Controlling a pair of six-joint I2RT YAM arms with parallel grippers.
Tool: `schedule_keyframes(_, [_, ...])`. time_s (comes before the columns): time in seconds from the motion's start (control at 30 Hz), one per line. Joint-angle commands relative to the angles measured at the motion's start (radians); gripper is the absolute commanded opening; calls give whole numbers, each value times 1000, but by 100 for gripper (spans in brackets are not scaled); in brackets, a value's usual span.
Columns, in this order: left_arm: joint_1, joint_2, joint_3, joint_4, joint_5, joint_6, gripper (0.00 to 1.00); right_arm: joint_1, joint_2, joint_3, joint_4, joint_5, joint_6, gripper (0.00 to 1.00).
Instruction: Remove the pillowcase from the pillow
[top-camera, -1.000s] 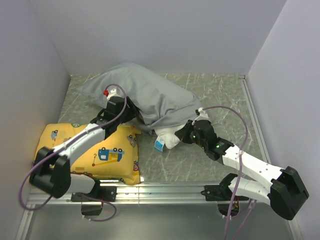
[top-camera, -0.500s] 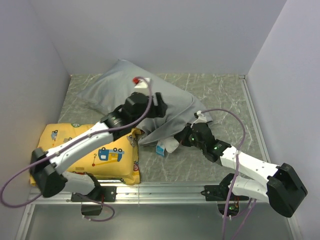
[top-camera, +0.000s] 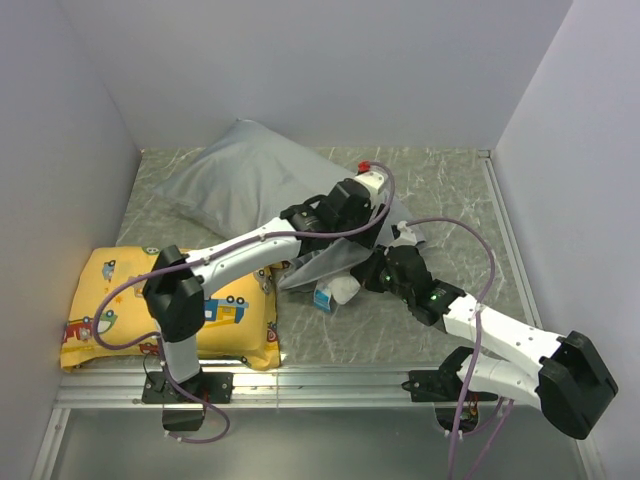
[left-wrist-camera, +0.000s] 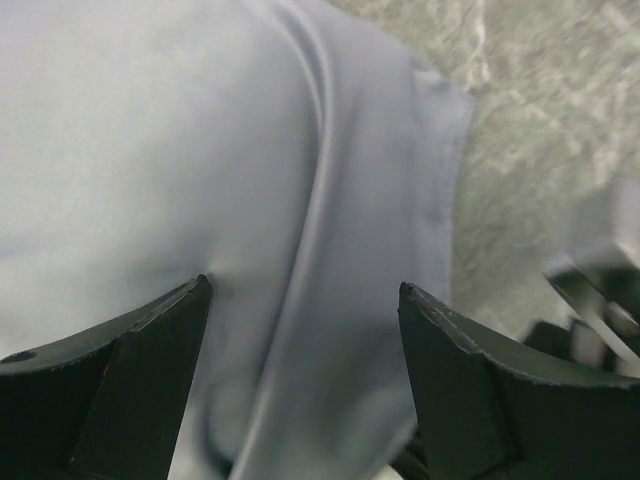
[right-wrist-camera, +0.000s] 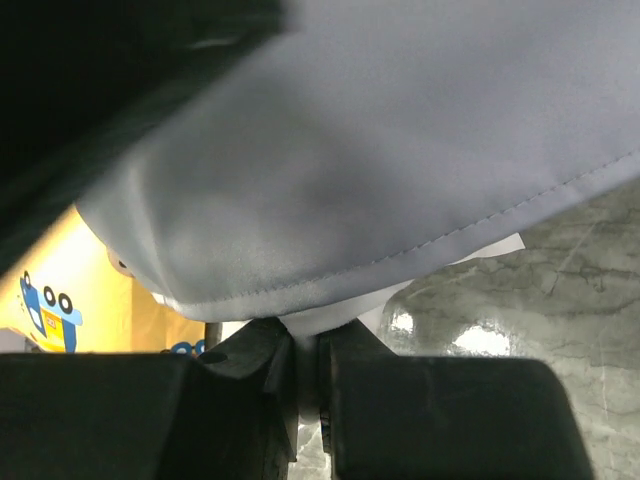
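The grey pillowcase lies at the back of the floor, still over most of the white pillow. Only the pillow's near corner sticks out, with its blue-and-white tag. My left gripper hovers over the pillowcase's right end. In the left wrist view it is open, with grey cloth below the jaws and nothing between them. My right gripper is shut on the pillow's white corner, under the pillowcase's hem.
A yellow cushion with cartoon vehicles lies at the front left under the left arm; it also shows in the right wrist view. White walls close in the back and both sides. A metal rail runs along the near edge.
My left arm has swung from the pillowcase's left side across to its right end. The pillowcase's right end has shifted and bunched. My right gripper stays on the pillow corner.
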Motion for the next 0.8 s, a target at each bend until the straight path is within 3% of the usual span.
schedule_keyframes(0.0, [2, 47, 79, -17, -27, 77, 81, 8, -28, 17, -5, 45, 2, 0])
schedule_keyframes(0.03, [2, 55, 95, -17, -40, 81, 79, 9, -30, 19, -8, 46, 2, 0])
schedule_keyframes(0.1, [2, 72, 108, -9, -79, 96, 64, 14, -35, 19, -14, 51, 1, 0])
schedule_keyframes(0.13, [2, 78, 122, -6, -98, 101, 46, 12, -39, 17, -15, 54, 4, 0])
schedule_keyframes(0.27, [6, 95, 155, 3, -187, 141, 9, 15, -59, 9, -31, 65, 1, 0])
schedule_keyframes(0.47, [105, 89, 211, 32, -270, 137, 4, 22, -125, -15, -64, 72, 4, 0])
schedule_keyframes(0.77, [513, 186, 287, 63, -302, -40, 0, 32, -323, -70, -166, 144, 2, 0])
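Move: The pillowcase fold to be caught lies between the left hand's open fingers, about 2 cm ahead of them and 2 cm below. The pillow corner, already pinched by the right hand, is some 8 cm back from the left hand, 3 cm to its left and 9 cm lower; the blue label is roughly 13 cm back, 13 cm left and 14 cm down. From the right hand, that pillowcase fold is about 10 cm ahead, 2 cm right and 7 cm up. The left fingers dip slightly and shut on the pillowcase fold, then haul it with gathering speed forward and left, away from the pinched pillow corner, about 17 cm out and 14 cm across with a slight rise, the wrist swinging some 30 degrees counter-clockwise. Against this pull the right hand keeps its pinch on the pillow corner, easing up about 3 cm and a little right and back. ##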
